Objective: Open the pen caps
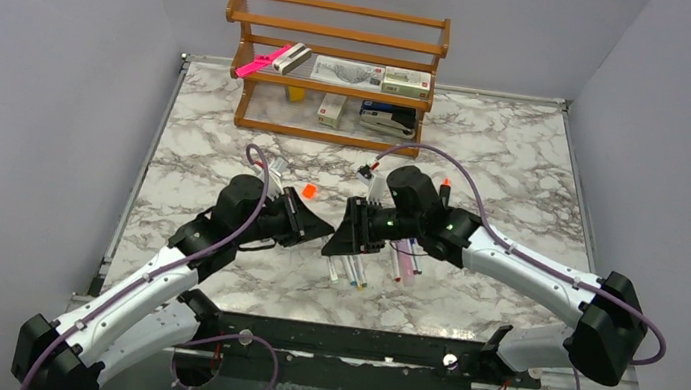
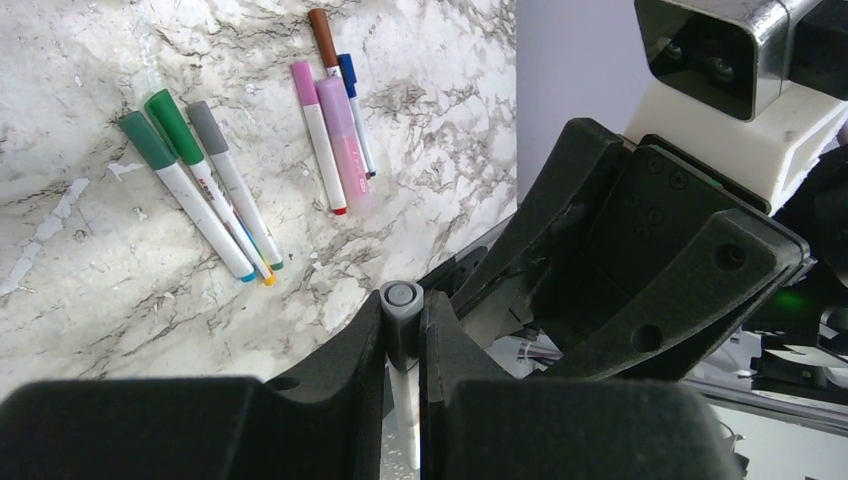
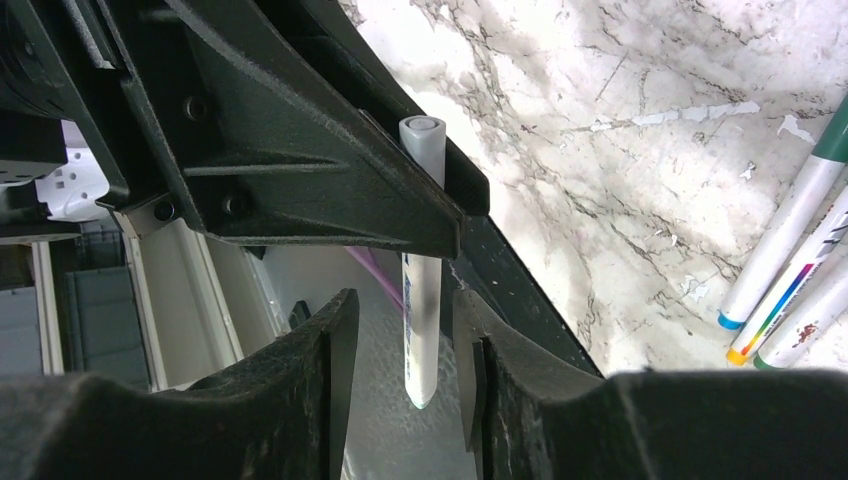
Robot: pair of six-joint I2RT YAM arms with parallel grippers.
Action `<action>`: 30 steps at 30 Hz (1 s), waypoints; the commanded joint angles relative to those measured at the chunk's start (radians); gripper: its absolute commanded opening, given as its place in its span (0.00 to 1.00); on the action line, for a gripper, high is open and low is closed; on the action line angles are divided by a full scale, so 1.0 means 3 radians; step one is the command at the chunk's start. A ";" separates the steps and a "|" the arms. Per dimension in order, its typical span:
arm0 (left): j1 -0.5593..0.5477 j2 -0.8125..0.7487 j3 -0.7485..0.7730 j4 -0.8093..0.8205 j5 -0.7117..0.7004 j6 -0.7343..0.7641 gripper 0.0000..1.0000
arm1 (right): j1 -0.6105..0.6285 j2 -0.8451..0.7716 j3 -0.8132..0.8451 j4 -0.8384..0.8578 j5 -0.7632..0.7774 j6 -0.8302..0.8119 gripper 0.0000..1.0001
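Note:
My left gripper [image 2: 403,305] is shut on the grey cap [image 2: 401,296] of a white-barrelled pen, held up off the table. In the right wrist view the pen's white barrel [image 3: 421,330] hangs between the spread fingers of my open right gripper [image 3: 402,310], without touching either of them. The two grippers meet tip to tip over the table's middle, the left gripper [image 1: 320,236] facing the right gripper [image 1: 346,237]. Several capped pens lie on the marble: green [image 2: 147,140], grey [image 2: 208,128], pink [image 2: 303,85], lilac [image 2: 335,110], dark red [image 2: 322,28] and blue [image 2: 347,70].
A wooden shelf [image 1: 332,72] with small boxes and a long pink item stands at the back. A small orange block [image 1: 309,190] lies behind the left gripper. A black item with an orange tip lies behind the right arm.

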 commanded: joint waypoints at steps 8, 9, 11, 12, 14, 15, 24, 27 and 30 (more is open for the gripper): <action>-0.0059 -0.0006 0.0093 0.0101 -0.0094 -0.0142 0.00 | 0.0018 0.0098 -0.0057 0.0144 -0.0027 0.0001 0.41; -0.0066 -0.0005 0.0098 0.0113 -0.0104 -0.0153 0.00 | 0.0018 0.0118 -0.0064 0.0142 -0.0025 0.0003 0.41; -0.0079 0.0002 0.0114 0.0125 -0.0127 -0.0162 0.00 | 0.0023 0.0137 -0.0094 0.0187 -0.0026 0.0021 0.41; -0.0086 0.0006 0.0116 0.0133 -0.0135 -0.0166 0.00 | 0.0023 0.0144 -0.0110 0.0212 -0.0035 0.0036 0.41; -0.0108 0.0026 0.0119 0.0150 -0.0156 -0.0170 0.00 | 0.0024 0.0157 -0.0128 0.0249 -0.0037 0.0044 0.39; -0.0119 0.0029 0.0116 0.0155 -0.0161 -0.0170 0.00 | 0.0027 0.0162 -0.0134 0.0258 -0.0037 0.0051 0.37; -0.0162 0.0107 0.0076 0.0263 -0.0314 -0.0115 0.00 | 0.0054 0.0094 -0.0356 0.0341 -0.0052 0.0096 0.01; -0.0161 0.0213 0.0100 0.0298 -0.0400 0.0003 0.00 | 0.0057 0.0014 -0.0475 0.0339 -0.0046 0.0113 0.01; -0.0146 0.0420 0.0196 0.0325 -0.0504 0.0168 0.00 | 0.0057 -0.0097 -0.0619 0.0312 -0.0039 0.0126 0.01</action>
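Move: Between the open right fingers hangs the grey pen, its middle about 1 cm above the right hand point and otherwise in line with it. The left fingers already grip the cap end, the pen's middle lying some 4 cm below and 3 cm back of that hand. Three capped pens lie on the table about 5 cm ahead, 5 cm right and 10 cm below the right hand; the pink pen is some 10 cm farther right of them. Sinking about 2 cm with its fingers open, the right hand slips down the pen, closes on the lower barrel, then draws it a further 1 cm or so down, slightly right and back. The left hand keeps its grip on the cap end and dips nearly 2 cm late on, in the same downward direction as the pull. ##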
